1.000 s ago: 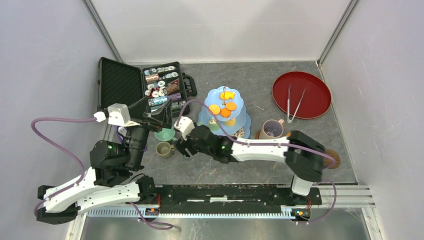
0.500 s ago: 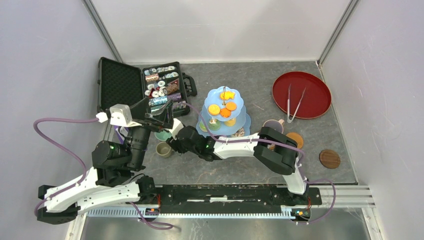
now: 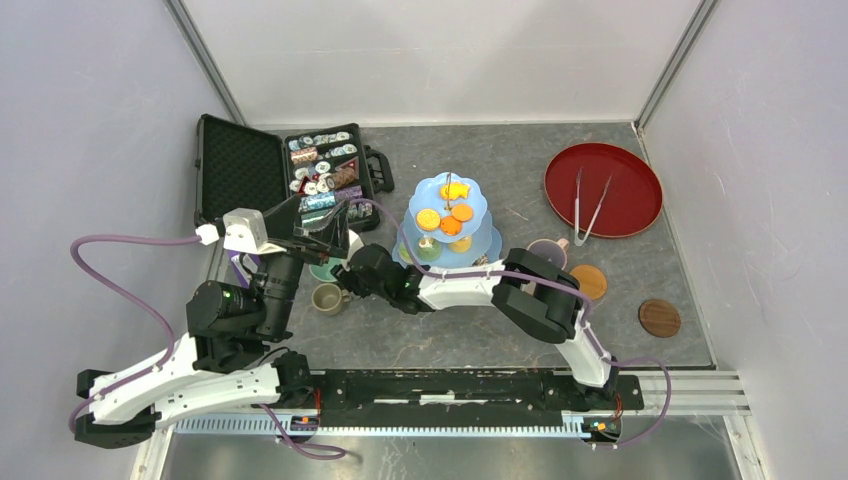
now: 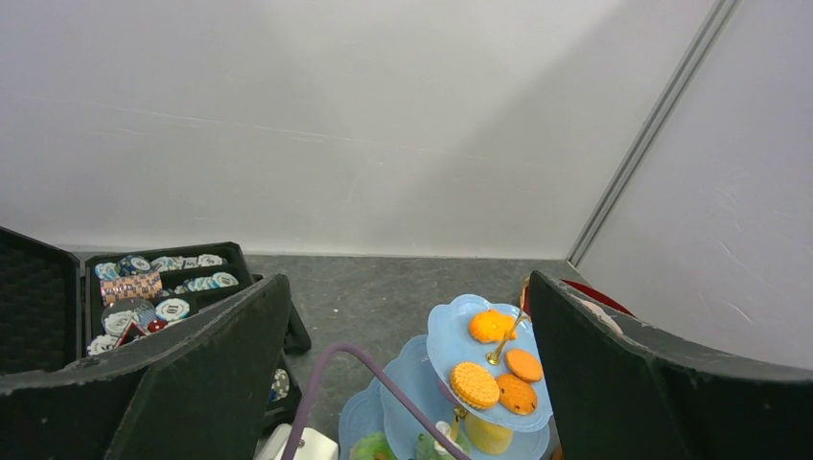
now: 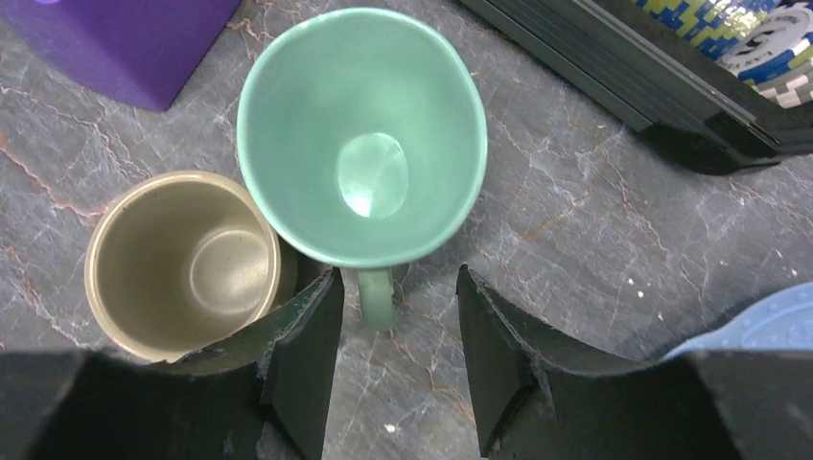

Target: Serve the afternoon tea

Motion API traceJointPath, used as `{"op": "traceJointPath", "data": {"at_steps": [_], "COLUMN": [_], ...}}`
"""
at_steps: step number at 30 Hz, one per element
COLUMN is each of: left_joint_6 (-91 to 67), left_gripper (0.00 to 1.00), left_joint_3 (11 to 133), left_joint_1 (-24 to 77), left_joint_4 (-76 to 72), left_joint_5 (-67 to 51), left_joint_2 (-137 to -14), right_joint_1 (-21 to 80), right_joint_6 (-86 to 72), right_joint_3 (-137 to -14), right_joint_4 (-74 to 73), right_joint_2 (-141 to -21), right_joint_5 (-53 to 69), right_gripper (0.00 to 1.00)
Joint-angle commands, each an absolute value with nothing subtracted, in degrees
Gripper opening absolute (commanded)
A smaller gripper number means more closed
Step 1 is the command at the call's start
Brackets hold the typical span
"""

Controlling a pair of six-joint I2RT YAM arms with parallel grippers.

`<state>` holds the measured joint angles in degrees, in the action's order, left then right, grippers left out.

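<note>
The green cup stands on the table, its handle between the fingers of my right gripper. The jaws are open: the left finger is close to the handle and a gap remains on the right. The small olive cup touches the green cup's left side. From above, my right gripper reaches left past the pale-blue cake stand, which holds orange biscuits. The arm partly hides the tan mug. My left gripper hangs wide open and empty above the cups.
The open black case of poker chips lies at the back left, close behind the green cup. A round red tray with metal tongs sits at the back right. Two brown coasters lie on the right.
My right arm has reached further left to the green cup, and its jaws have narrowed around the handle. Its elbow has swung left, uncovering both coasters. The left arm has barely moved.
</note>
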<state>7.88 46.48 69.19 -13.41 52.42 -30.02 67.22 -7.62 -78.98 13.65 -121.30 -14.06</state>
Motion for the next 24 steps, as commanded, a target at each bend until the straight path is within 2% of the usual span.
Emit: {"op": "traceJointPath", "data": {"at_steps": [1, 8, 11, 17, 24], "left_joint_6": [9.0, 8.8, 8.7, 8.4, 8.5], "left_gripper": [1.00, 1.00, 1.00, 1.00, 1.00], "left_joint_3": [46.3, 46.2, 46.2, 46.4, 47.0], "left_joint_1": [69.1, 69.1, 69.1, 69.1, 69.1], "left_joint_4": [-15.1, -14.9, -14.9, -14.7, -14.3], "left_joint_5": [52.1, 51.9, 51.9, 51.7, 51.7], "left_joint_2": [-30.4, -30.3, -30.4, -30.6, -31.6], "right_joint_1": [67.2, 67.1, 67.1, 67.1, 67.1], "right_joint_6": [-7.0, -6.5, -6.4, -6.9, -7.9], "right_joint_3": [-83.2, -86.3, -86.8, -88.3, -86.8], "right_joint_4": [14.0, 12.6, 12.0, 9.6, 9.3], "right_joint_2": [-123.6, -126.0, -126.4, -125.0, -117.4], "right_joint_5": [-14.4, -14.7, -14.9, -15.6, -16.5], "right_gripper": [0.53, 0.49, 0.44, 0.23, 0.03]}}
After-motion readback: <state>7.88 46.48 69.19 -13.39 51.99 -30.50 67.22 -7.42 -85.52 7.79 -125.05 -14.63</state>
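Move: The green teacup's middle lies about 4 cm ahead of my right hand, 6 cm to its left and 2 cm lower, its handle pointing back at my half-open fingers. The tan cup stands some 3 cm back and 6 cm left of that hand, the purple box about 14 cm left and nearly level, the tiered stand roughly 20 cm right and 6 cm ahead. From my raised left hand the teacup is about 8 cm ahead, 5 cm left and 35 cm below. I ease my right hand down and left, about 1.5 cm each way and a touch forward, until the green teacup's handle sits between the fingertips. There my half-open fingers close and pinch the handle from both sides, and I start back up by about half a centimetre. ##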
